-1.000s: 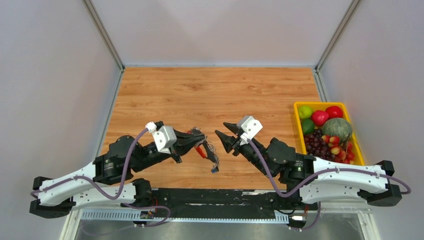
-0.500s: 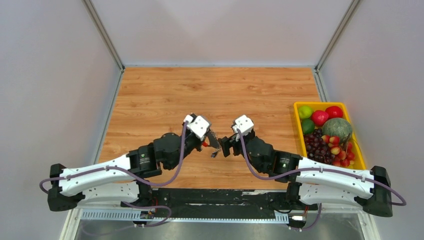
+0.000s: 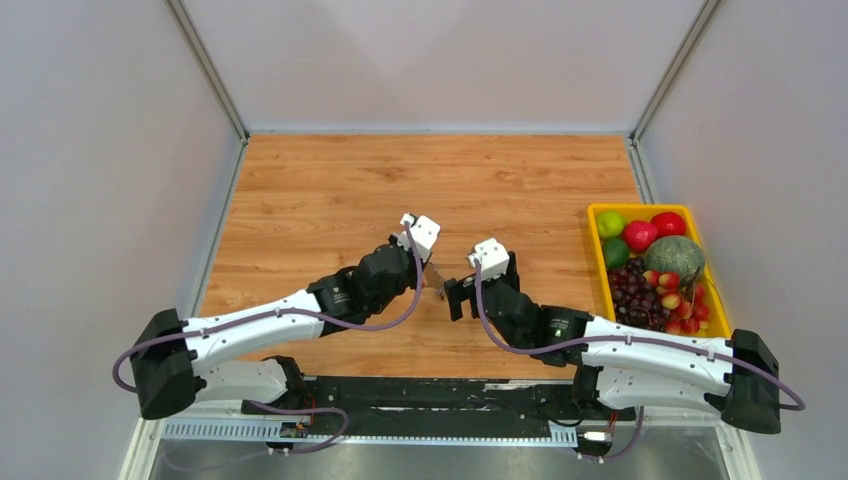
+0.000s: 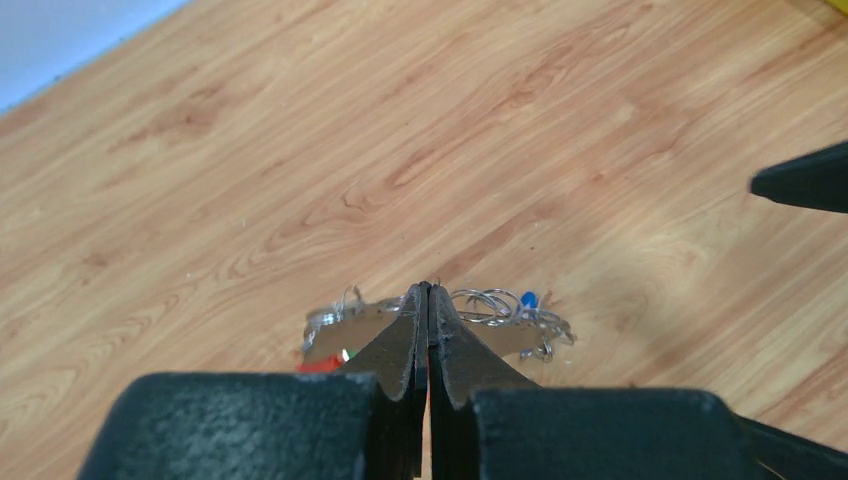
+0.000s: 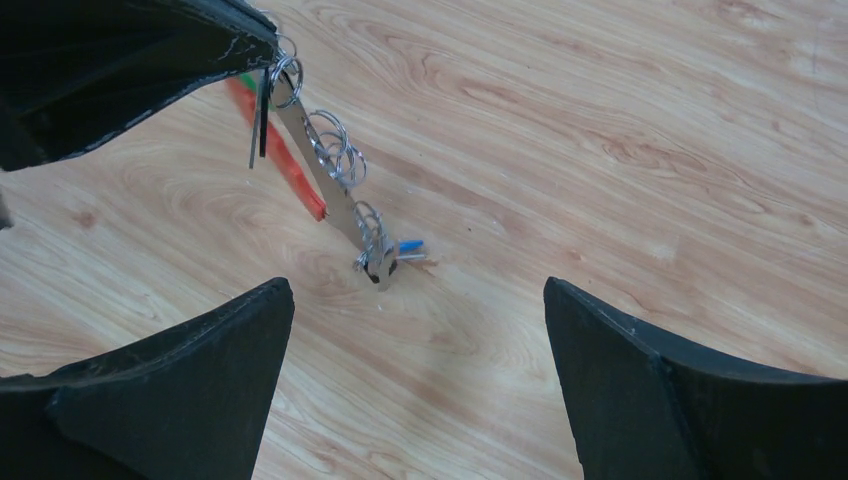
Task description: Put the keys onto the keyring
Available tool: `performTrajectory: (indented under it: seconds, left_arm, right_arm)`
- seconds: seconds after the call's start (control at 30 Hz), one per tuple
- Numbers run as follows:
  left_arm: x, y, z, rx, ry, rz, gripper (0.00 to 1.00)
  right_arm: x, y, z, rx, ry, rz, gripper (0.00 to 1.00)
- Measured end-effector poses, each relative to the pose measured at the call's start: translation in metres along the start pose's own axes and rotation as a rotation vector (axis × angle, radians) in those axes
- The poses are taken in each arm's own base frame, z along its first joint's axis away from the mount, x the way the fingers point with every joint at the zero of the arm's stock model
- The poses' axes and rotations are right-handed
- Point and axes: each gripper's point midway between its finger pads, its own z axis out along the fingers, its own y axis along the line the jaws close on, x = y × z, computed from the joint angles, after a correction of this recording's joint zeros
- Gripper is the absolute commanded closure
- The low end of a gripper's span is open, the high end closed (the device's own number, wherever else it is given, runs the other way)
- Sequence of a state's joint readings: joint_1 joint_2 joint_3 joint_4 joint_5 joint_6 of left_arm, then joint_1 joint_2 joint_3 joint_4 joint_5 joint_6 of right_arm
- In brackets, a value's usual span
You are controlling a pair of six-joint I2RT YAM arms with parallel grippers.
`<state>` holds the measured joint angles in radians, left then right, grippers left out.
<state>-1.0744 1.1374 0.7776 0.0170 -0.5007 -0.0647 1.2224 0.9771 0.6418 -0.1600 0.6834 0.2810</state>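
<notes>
The keyring point(image 5: 335, 165) is a silvery chain of coiled rings with a red loop point(image 5: 285, 160) beside it. It hangs slanting from my left gripper point(image 5: 272, 48), which is shut on its top ring. A small blue-headed key point(image 5: 410, 245) sits at the chain's lower end, well above the wood. My right gripper point(image 5: 417, 285) is open wide just in front of that end, with nothing between its fingers point(image 5: 200, 370). From above, the left gripper point(image 3: 428, 272) and right gripper point(image 3: 455, 297) face each other closely. In the left wrist view the rings point(image 4: 485, 305) and blue head point(image 4: 529, 299) show behind the shut left gripper point(image 4: 428, 290).
A yellow tray point(image 3: 598, 212) full of fruit stands at the table's right edge. Grey walls close in the wooden table point(image 3: 420, 180) on the left, back and right. One right fingertip point(image 4: 800, 182) pokes into the left wrist view.
My left arm has reached forward and right, carrying the keyring toward the middle. The right gripper has opened wide and turned in toward the hanging chain.
</notes>
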Motion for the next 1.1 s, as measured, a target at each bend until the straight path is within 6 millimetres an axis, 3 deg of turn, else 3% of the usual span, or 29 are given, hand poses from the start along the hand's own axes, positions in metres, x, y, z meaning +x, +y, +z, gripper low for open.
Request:
performTrajectory:
  seconds: [0.2,0.33,0.47,0.6,0.63,0.67,0.7,0.77,0.9,1.1]
  left_arm:
    - [0.038,0.009,0.035,-0.043,0.108,-0.079,0.99]
    - [0.075,0.013,0.059,-0.069,0.214,-0.100,0.90]
    - [0.101,0.012,0.079,-0.077,0.294,-0.126,0.76]
    - [0.114,0.007,0.089,-0.065,0.322,-0.146,0.56]
    - [0.115,0.005,0.091,-0.059,0.322,-0.149,0.47]
    - [0.114,0.004,0.091,-0.053,0.320,-0.154,0.40]
    - [0.114,0.003,0.092,-0.047,0.317,-0.155,0.22]
    - [0.109,0.002,0.092,-0.036,0.305,-0.153,0.03]
    - [0.083,0.003,0.087,-0.021,0.259,-0.161,0.00]
    - [-0.005,0.024,0.051,-0.019,0.068,-0.183,0.00]
  right_arm:
    - [0.014,-0.007,0.000,0.031,0.031,0.006,0.00]
    - [0.020,-0.011,0.002,0.044,0.044,0.031,0.00]
    - [0.025,-0.013,0.003,0.055,0.062,0.047,0.00]
    - [0.032,-0.014,0.004,0.068,0.089,0.051,0.00]
    - [0.035,-0.015,0.005,0.079,0.097,0.051,0.00]
    - [0.035,-0.016,0.005,0.091,0.100,0.055,0.00]
    - [0.035,-0.018,0.006,0.114,0.097,0.069,0.00]
    - [0.031,-0.023,0.008,0.160,0.085,0.097,0.00]
    - [0.023,-0.029,0.015,0.258,0.066,0.124,0.00]
    - [-0.010,-0.016,0.031,0.327,0.063,0.104,0.00]
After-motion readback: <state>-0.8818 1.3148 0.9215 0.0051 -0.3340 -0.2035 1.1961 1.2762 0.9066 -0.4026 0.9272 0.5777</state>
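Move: The keyring, with its keys and tags, still hangs pinched in the left fingers, its middle about 5 cm below them, 3 cm to their right and 2 cm back. The bare table spot it goes to lies about 5 cm ahead of the left hand, 4 cm right and 14 cm down. From the open right hand that spot is roughly 8 cm ahead, 7 cm left and 12 cm below. The keyring is lowered by the left hand about 13 cm and some 6 cm forward onto the table, the fingers tipping down about 20 degrees; there they open wide, let go and rise straight back about 13 cm. The right hand, still open and empty, first sinks about 3 cm, drifting right, then eases forward and back up, turning 20 degrees clockwise. ##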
